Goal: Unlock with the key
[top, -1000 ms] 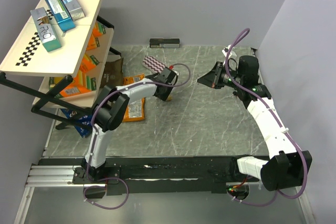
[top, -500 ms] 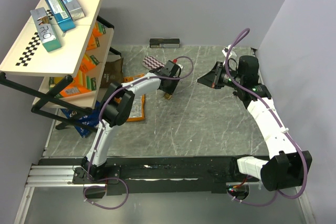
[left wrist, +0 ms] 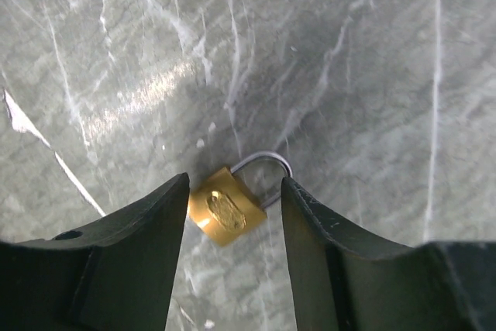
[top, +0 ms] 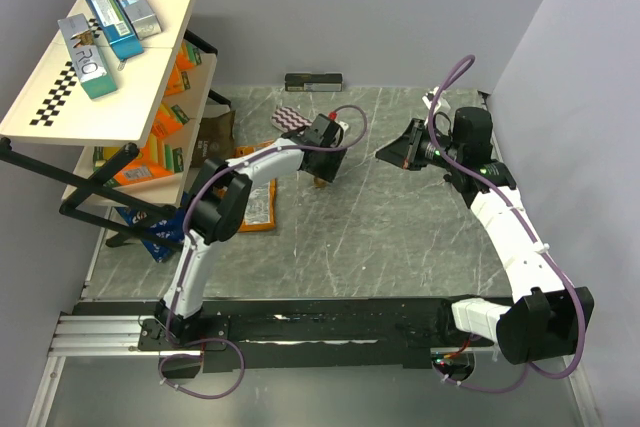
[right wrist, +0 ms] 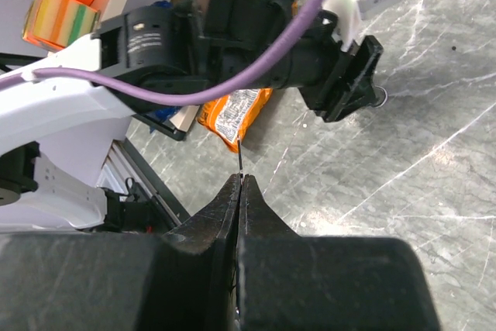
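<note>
A small brass padlock (left wrist: 226, 213) with a silver shackle lies flat on the marble table (left wrist: 349, 60). My left gripper (left wrist: 235, 184) hangs over it, open, one finger on each side. The left finger is close to the lock's corner and a clear gap shows at the right finger. From above, the padlock (top: 320, 182) peeks out just below the left gripper (top: 322, 152). My right gripper (right wrist: 242, 177) is shut on the key (right wrist: 242, 156), whose thin dark blade sticks out past the fingertips. It is held above the table, right of the left gripper (right wrist: 341, 75), and its tip (top: 385, 153) points at it.
A shelf rack (top: 100, 57) with boxes stands at the left. An orange packet (top: 258, 209) lies on the table near the left arm. A patterned pouch (top: 290, 120) and a black bar (top: 314, 81) lie toward the back wall.
The left gripper's jaws have spread wider and the wrist has shifted a little toward the far side, leaving the padlock on the table. The right arm has not moved.
</note>
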Robot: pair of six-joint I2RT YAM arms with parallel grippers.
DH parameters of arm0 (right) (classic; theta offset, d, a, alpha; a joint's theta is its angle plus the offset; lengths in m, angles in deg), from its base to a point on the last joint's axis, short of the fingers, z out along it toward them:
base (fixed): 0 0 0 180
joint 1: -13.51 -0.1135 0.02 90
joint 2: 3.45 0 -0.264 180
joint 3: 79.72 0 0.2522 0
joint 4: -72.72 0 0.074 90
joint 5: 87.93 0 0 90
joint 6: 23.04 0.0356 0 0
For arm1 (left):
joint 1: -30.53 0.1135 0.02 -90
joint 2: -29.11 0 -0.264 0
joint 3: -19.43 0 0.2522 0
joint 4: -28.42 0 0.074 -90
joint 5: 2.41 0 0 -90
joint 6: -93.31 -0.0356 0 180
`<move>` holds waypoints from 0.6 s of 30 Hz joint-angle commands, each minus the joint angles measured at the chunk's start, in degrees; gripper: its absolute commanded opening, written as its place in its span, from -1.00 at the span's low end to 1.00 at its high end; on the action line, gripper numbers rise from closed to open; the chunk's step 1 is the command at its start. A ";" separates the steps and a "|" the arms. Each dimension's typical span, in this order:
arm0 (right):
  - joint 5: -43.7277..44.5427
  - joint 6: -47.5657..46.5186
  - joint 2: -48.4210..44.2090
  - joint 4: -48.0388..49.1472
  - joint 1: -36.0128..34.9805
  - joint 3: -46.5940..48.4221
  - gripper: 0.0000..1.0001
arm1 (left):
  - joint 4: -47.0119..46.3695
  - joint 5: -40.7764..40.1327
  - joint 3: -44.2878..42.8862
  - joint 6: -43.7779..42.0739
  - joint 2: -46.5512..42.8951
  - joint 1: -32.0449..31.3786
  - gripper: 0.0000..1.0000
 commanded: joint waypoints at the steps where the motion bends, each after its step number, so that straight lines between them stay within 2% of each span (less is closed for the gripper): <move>1: -0.02 -0.28 -0.73 2.16 0.19 -0.30 -1.00 | -0.20 3.33 1.97 1.51 -4.30 1.10 0.13; 6: 0.25 -0.46 -1.17 1.99 0.28 -0.30 -1.00 | -1.49 8.15 6.09 1.87 -5.96 2.42 0.20; 13: -0.11 -0.10 -0.82 2.16 0.19 -0.47 -1.00 | -7.22 12.65 12.60 -1.91 -11.23 2.69 0.73; 18: -0.11 -0.19 -1.08 1.90 0.11 -0.47 -1.00 | -6.17 9.85 12.52 -3.41 -10.19 2.69 0.76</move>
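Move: The padlock lies between the left hand's open fingertips, about 1 cm left of the hand point, level with it fore and aft, and some 2 cm below. The pink checked slipper is roughly 14 cm ahead and 9 cm left of that hand; the orange bag's middle is about 20 cm left and 4 cm back. From the right hand, the padlock is some 9 cm ahead, 14 cm left and 26 cm down. The left hand backs off the padlock, about 3 cm back and 2 cm left, fingers opening nearly fully. ##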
